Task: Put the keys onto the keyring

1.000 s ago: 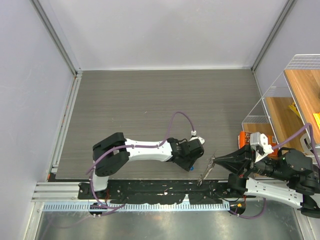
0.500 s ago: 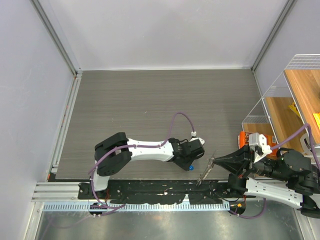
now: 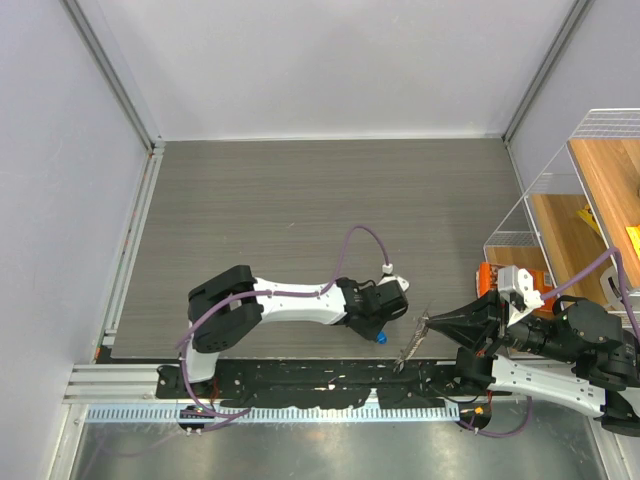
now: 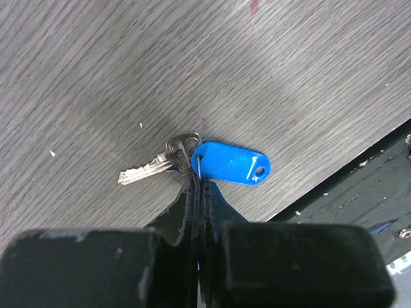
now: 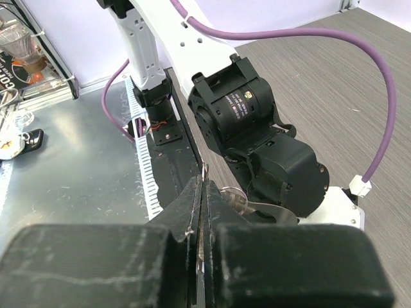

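My left gripper (image 4: 198,185) is shut on the thin wire link of a key with a blue plastic tag (image 4: 232,165) and a silver key (image 4: 160,165), both resting on the grey wood tabletop. In the top view the blue key (image 3: 381,337) sits under the left gripper (image 3: 386,322), near the table's front edge. My right gripper (image 5: 204,181) is shut on the thin metal keyring (image 5: 205,169). A small ring and a silver key (image 5: 239,200) hang beside its jaws. In the top view the keyring (image 3: 409,346) dangles below the right gripper (image 3: 428,322), just right of the left gripper.
The black mounting rail (image 3: 320,380) and a toothed white strip (image 5: 146,173) run along the near edge. A wire rack with wooden shelves (image 3: 580,200) stands at the right, with an orange object (image 3: 486,275) at its foot. The left arm's wrist (image 5: 257,138) fills the right wrist view.
The left arm has lowered slightly, with the blue key staying under its fingertips. The right gripper and keyring have hardly moved.
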Available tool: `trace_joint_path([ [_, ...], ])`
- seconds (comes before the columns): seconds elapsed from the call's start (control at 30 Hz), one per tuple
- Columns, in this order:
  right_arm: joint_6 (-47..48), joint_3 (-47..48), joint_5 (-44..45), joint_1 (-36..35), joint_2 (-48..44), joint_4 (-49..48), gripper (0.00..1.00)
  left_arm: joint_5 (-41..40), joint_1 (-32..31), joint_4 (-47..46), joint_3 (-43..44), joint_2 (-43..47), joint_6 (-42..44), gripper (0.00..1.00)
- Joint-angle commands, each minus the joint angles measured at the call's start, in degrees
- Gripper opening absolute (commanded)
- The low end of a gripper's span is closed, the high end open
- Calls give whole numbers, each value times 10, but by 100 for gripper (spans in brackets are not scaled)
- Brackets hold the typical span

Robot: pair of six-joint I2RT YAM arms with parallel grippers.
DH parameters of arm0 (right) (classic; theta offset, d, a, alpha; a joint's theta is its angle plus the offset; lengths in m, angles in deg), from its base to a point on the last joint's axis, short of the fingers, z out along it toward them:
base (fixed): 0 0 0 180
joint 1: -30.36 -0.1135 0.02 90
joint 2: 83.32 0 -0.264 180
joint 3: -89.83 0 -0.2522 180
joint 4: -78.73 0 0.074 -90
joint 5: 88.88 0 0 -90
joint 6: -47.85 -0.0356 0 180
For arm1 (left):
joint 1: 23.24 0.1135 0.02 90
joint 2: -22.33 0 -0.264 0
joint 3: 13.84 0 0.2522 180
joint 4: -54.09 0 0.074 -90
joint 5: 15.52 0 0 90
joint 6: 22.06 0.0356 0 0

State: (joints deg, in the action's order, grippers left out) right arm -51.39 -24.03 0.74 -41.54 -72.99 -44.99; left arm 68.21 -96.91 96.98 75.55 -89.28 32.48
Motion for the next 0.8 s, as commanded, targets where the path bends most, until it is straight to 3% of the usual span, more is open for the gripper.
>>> trace_joint_path([
  [0.0, -5, 4, -6, -1, -4, -34, 5, -33, -3, -29, -29, 46, 32, 0],
  [0.77, 17, 0, -59, -2, 40, -36, 6, -58, -64, -141, -172, 358, 231, 0],
])
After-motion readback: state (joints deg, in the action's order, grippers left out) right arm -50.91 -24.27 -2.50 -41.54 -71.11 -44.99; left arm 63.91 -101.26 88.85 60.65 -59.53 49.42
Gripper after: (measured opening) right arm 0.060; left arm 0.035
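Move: The left hand, low over the table, already pinches the small ring joining the blue tag and key. The blue tag lies about 2 cm right of it, and the key about 2 cm ahead and 2 cm left. The keyring to be filled hangs at the right fingertips, about 5 cm right of the left hand, 9 cm back and 28 cm up. From the right hand, its middle is some 2 cm back, 3 cm left and 3 cm down. The left hand, still pinching the ring, lifts about 12 cm towards the keyring, fingertips swinging some 25 degrees rightward. ##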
